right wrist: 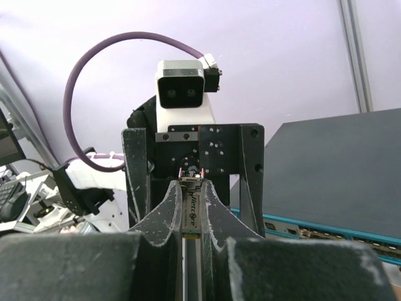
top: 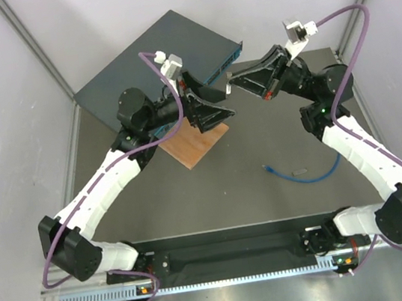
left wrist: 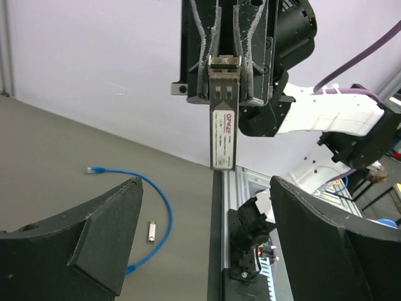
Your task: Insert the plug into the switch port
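The plug [top: 268,167] is a slim metal module, and a short blue cable [top: 314,173] lies loose on the table; the left wrist view shows the plug [left wrist: 94,170] and cable [left wrist: 160,210] too. The dark teal switch [top: 157,58] sits at the back, its blue port face [right wrist: 326,233] in the right wrist view. My right gripper [top: 230,79] [right wrist: 191,188] is shut on the plug, held in the air. My left gripper [top: 218,102] [left wrist: 205,182] faces it, open and empty, its fingers [right wrist: 250,175] wide on either side.
An orange-brown wooden square [top: 193,145] lies under the left gripper, in front of the switch. A small grey metal piece [left wrist: 151,232] rests inside the cable's loop. Grey walls enclose the table, and the arm bases and a rail [top: 232,255] line the near edge.
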`<action>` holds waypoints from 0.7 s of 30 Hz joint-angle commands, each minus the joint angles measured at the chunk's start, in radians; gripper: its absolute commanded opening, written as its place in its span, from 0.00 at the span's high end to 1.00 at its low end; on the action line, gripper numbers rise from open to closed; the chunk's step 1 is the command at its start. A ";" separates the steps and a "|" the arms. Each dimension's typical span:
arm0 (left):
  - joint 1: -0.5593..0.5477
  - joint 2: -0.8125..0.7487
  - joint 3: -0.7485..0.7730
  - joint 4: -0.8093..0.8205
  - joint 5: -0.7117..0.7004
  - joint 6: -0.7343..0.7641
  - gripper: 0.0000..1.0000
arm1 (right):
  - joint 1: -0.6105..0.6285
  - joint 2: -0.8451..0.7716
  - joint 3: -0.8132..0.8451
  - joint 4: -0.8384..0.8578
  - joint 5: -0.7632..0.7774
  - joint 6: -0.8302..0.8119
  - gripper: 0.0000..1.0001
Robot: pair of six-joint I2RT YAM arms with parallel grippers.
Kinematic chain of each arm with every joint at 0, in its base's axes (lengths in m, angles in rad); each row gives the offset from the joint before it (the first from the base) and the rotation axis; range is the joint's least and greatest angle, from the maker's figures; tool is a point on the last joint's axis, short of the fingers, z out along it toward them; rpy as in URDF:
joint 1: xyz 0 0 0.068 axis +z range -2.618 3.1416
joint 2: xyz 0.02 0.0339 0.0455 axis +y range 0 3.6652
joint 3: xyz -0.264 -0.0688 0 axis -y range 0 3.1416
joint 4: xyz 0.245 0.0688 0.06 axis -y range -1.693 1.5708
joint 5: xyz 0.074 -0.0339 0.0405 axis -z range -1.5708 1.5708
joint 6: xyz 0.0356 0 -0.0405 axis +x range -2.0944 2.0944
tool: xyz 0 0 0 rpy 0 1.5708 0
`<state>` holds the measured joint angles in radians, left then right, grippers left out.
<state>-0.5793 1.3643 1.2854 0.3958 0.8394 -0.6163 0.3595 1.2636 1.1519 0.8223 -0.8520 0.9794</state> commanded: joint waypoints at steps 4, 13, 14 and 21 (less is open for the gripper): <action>-0.017 0.005 0.011 0.115 -0.025 -0.020 0.19 | 0.059 -0.004 0.002 0.072 0.021 -0.033 1.00; -0.017 0.005 0.020 0.138 -0.040 -0.022 0.44 | 0.076 -0.006 -0.009 0.055 0.014 -0.062 1.00; -0.017 0.004 0.020 0.140 -0.040 -0.022 0.49 | 0.078 -0.007 -0.012 0.049 0.013 -0.070 1.00; -0.017 -0.001 0.017 0.138 -0.043 -0.016 0.96 | 0.078 -0.027 -0.023 -0.023 0.005 -0.142 1.00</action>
<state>-0.5991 1.3712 1.2854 0.4698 0.8185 -0.6456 0.4232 1.2636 1.1255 0.8021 -0.8207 0.8906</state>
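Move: The plug, pinched near its upper end by the right hand and hanging down, has its middle about 4 cm above and 2 cm right of the left hand's grip spot, level fore and aft. That spot lies some 5 cm below and 2 cm left of the right hand. From the left hand, the switch's ported front is roughly 25 cm ahead, 13 cm left and 33 cm down; the wooden board lies about 19 cm ahead, 11 cm left, 36 cm below. The left fingers close from wide open onto the lower part of the plug, while the right fingers keep their pinch on its upper end. The right hand carries the plug in between them, first left and back about 2 cm, then forward and down about 1 cm each; the left hand rises some 1 cm to meet it, wrists barely turning. ##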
